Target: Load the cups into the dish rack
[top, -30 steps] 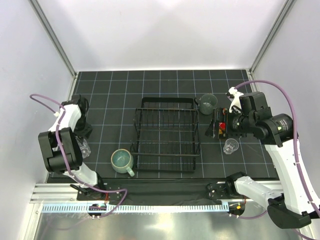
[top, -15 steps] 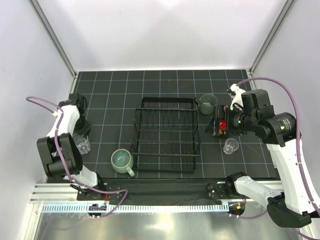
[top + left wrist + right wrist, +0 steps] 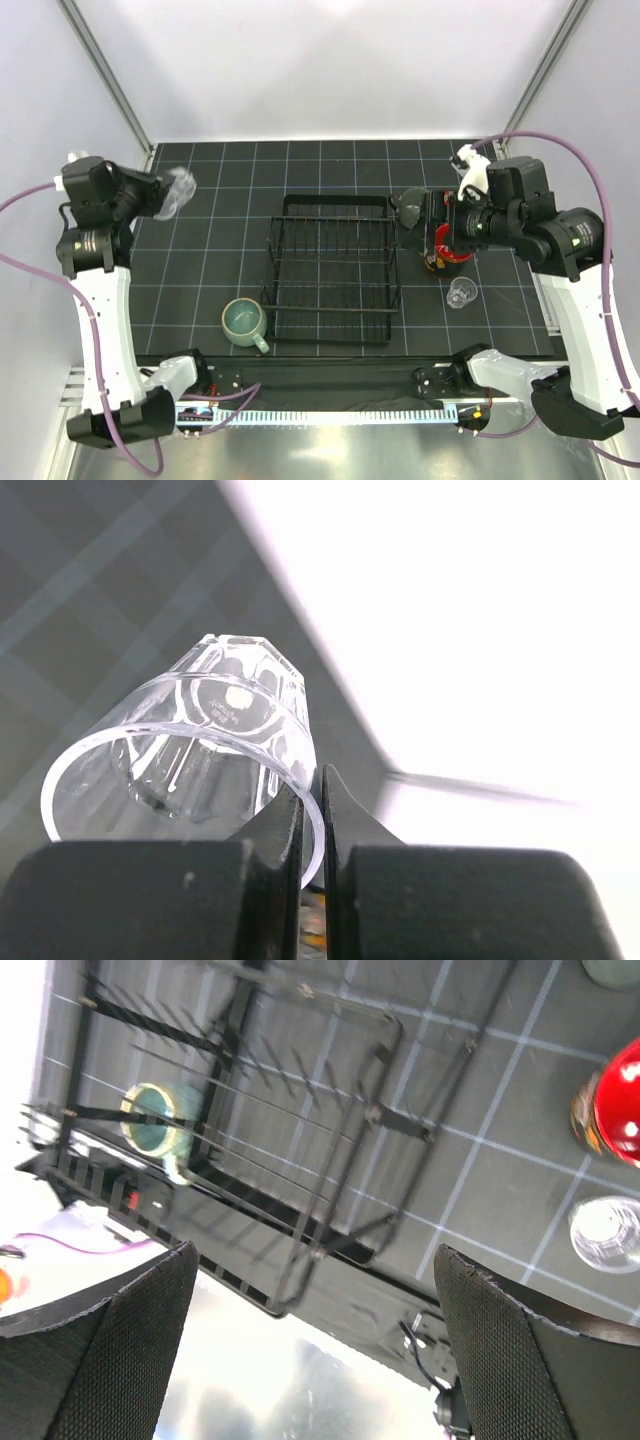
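Note:
My left gripper [image 3: 170, 196] is shut on the rim of a small clear glass [image 3: 180, 190], held tilted in the air over the table's far left; in the left wrist view its fingers [image 3: 285, 830] pinch the glass [image 3: 190, 750] wall. The black wire dish rack [image 3: 334, 198] stands mid-table with nothing in it. A speckled pale-green mug [image 3: 243, 320] sits at its front left. Right of the rack are a dark grey-green mug [image 3: 410, 207], a dark cup with a red inside [image 3: 453, 246] and a second clear glass [image 3: 460, 292]. My right gripper [image 3: 430, 232] hangs open, empty, above the red-inside cup.
The right wrist view looks down past the open right gripper [image 3: 312, 1253] on the rack [image 3: 378, 1115], the pale-green mug [image 3: 160, 1125], the red-inside cup [image 3: 615, 1105], the glass [image 3: 605, 1232] and the table's near edge. White walls close off the sides and back.
My left gripper has shut on the clear glass and lifted it from the table's left front up and toward the back. The right arm has shifted slightly, still open.

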Controlling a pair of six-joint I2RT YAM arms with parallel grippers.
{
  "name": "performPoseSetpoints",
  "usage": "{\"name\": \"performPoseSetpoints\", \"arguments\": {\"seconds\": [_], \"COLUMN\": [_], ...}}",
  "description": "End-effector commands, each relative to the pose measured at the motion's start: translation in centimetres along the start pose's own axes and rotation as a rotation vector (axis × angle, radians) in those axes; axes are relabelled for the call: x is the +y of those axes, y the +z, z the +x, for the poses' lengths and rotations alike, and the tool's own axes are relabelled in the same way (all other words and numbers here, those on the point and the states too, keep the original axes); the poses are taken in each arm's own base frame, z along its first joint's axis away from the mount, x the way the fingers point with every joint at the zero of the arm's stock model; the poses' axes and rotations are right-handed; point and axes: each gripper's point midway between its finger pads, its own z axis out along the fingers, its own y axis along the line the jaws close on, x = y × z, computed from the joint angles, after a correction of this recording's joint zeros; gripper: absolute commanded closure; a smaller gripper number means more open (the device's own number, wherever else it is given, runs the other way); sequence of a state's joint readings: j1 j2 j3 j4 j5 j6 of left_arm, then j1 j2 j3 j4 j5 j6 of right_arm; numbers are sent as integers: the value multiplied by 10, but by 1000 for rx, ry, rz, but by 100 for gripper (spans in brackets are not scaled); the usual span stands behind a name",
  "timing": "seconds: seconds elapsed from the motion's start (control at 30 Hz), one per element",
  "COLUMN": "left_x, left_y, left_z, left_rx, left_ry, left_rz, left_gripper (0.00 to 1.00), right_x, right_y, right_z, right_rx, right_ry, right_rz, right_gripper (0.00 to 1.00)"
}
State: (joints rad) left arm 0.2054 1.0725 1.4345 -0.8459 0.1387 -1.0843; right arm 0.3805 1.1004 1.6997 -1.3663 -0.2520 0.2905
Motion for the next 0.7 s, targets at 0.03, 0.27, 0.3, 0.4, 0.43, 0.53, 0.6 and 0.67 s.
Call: {"name": "performPoseSetpoints", "arguments": {"seconds": [0.03,0.27,0.3,0.4,0.43,0.53,0.6,0.67], "left_x": [-127,-190,-194,-209,-212,-212,-210,-206], "left_y": [-62,-131,-143,-184,-198,-222,-239,-253], "left_z": [3,29,33,47,49,58,71,80], "left_rx": [79,234,246,303,308,370,428,463], "left_ry": [44,64,60,74,89,111,135,159], "left_rz": [579,961,995,1160,1217,1299,1339,1381], "left_gripper": [100,100,100,100,100,100,100,100], "right_x": [20,87,95,120,127,146,162,177], "right_y": [-19,-24,-27,-38,-43,-54,-64,-75], "right_z": [5,-34,-38,-56,-60,-81,-96,-111], "right_rx": [43,-37,-48,-81,-77,-120,-143,-179], "right_ry": [27,113,122,146,185,189,221,229], "right_rz": [-74,-427,-470,-608,-642,-751,-834,-929], "right_gripper": [1,0,0,0,0,0,0,0]}}
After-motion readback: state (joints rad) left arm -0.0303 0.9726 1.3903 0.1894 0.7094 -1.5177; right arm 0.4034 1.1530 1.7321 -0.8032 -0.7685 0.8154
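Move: Gripped by the left hand, the clear cup is bound for the dish rack, whose middle lies about 28 cm to that hand's right, 6 cm back and 25 cm below; the green mug is 8 cm right, 18 cm back, 29 cm below. From the open right hand, that clear cup is some 39 cm left, 14 cm ahead and about level; the rack is 13 cm left, 5 cm ahead, 24 cm below. Left hand keeps the cup, rising 23 cm, tipping up, rightward towards the open right hand, which rises leftward, rolling. ##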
